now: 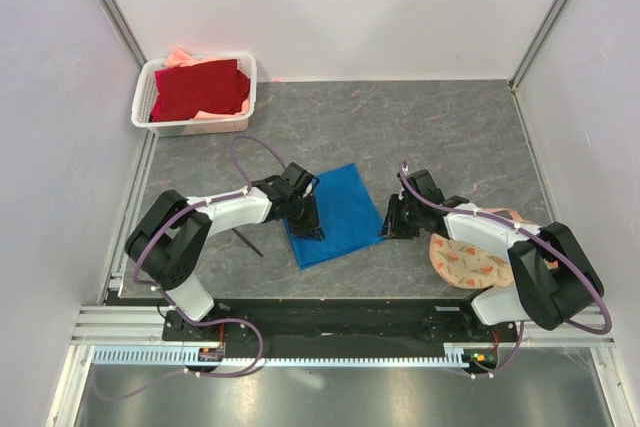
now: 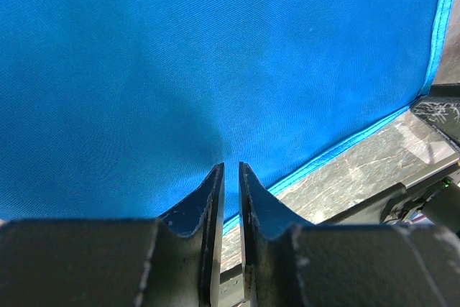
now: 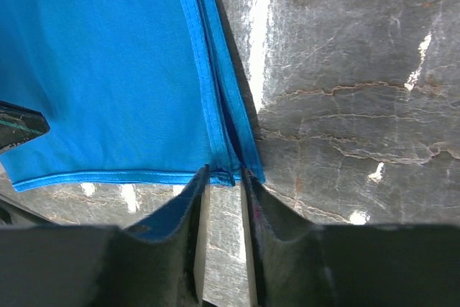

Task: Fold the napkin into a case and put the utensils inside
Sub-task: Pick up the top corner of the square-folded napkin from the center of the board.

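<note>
The blue napkin [image 1: 340, 212] lies folded in layers in the middle of the table. My left gripper [image 1: 303, 219] sits at its left edge. In the left wrist view the jaws stand only a slit apart, and their tips [image 2: 230, 168] are on or just over the napkin [image 2: 215, 70], which lies smooth there. My right gripper [image 1: 390, 222] is at the napkin's right near corner. In the right wrist view the bunched layered hem of the napkin [image 3: 108, 70] fills the gap between the fingertips [image 3: 224, 175]. One thin black utensil [image 1: 249, 242] lies on the table left of the napkin, under the left arm.
A white basket [image 1: 148, 107] holding a dark red cloth [image 1: 200, 89] stands at the back left. A round peach floral mat [image 1: 468, 259] lies at the near right, partly under the right arm. White walls close in the sides and back.
</note>
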Robot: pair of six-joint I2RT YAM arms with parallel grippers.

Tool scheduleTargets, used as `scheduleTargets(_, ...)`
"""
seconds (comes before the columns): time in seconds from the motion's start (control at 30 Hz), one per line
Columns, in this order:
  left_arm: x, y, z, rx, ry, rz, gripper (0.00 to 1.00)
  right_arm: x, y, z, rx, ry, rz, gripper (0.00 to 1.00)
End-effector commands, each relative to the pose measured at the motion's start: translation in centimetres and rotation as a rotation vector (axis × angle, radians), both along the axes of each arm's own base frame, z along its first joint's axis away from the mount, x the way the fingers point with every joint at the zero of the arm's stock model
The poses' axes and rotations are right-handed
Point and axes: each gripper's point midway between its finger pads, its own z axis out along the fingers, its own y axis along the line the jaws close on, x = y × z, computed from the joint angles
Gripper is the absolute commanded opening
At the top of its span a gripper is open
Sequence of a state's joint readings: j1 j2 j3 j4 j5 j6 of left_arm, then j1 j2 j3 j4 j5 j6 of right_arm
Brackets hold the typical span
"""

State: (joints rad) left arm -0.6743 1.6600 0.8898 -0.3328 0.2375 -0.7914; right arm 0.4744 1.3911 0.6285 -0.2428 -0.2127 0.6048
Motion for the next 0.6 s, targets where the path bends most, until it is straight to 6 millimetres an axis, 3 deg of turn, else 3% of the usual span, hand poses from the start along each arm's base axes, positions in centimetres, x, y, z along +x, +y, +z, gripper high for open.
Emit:
scheduleTargets(0.0, 0.1, -0.2, 0.0, -0.019, -0.020, -0.012, 0.20, 0.4, -0.2, 0.1, -0.004, -0.021, -0.002, 0.25)
scheduleTargets(0.13, -0.4, -0.5, -0.2, -0.043, -0.002, -0.016, 0.20, 0.7, -0.5, 0.7, 0.007, -0.040, -0.021, 0.18)
scheduleTargets(0.3, -1.2, -1.5, -0.5, -0.061, 0.024, -0.034, 0.20, 1.0, -1.5, 1.5, 0.010, -0.060, -0.036, 0.00)
scheduleTargets(0.57, -1.7, -4.4, -0.1, -0.096, 0.034, -0.070, 0.20, 1.1, -2.0, 3.2, 0.036, -0.108, -0.031, 0.00)
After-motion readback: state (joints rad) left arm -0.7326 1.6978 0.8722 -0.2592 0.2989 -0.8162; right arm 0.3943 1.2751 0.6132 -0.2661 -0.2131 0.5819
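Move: The napkin's near right corner, top layer slightly parted from the layer below, lies right between the right hand's open fingertips, within a centimetre and at their height. The carrot-print pouch's middle is some 22 cm to the right and 3 cm back. From the left hand, whose tips are down on the napkin, that right corner is about 13 cm to the right and 1 cm back; the near left corner is roughly 4 cm left and 7 cm back, and the black utensil about 16 cm left, level with it. The napkin's top-layer corner gets pinched as the right fingers shut fully on it, and the right hand then carries it up and out to the right, slightly forward, about 3 cm in all. Meanwhile the left fingers, still slightly open and bearing on the cloth, sink a little and drag it right and back, some 3 cm. ##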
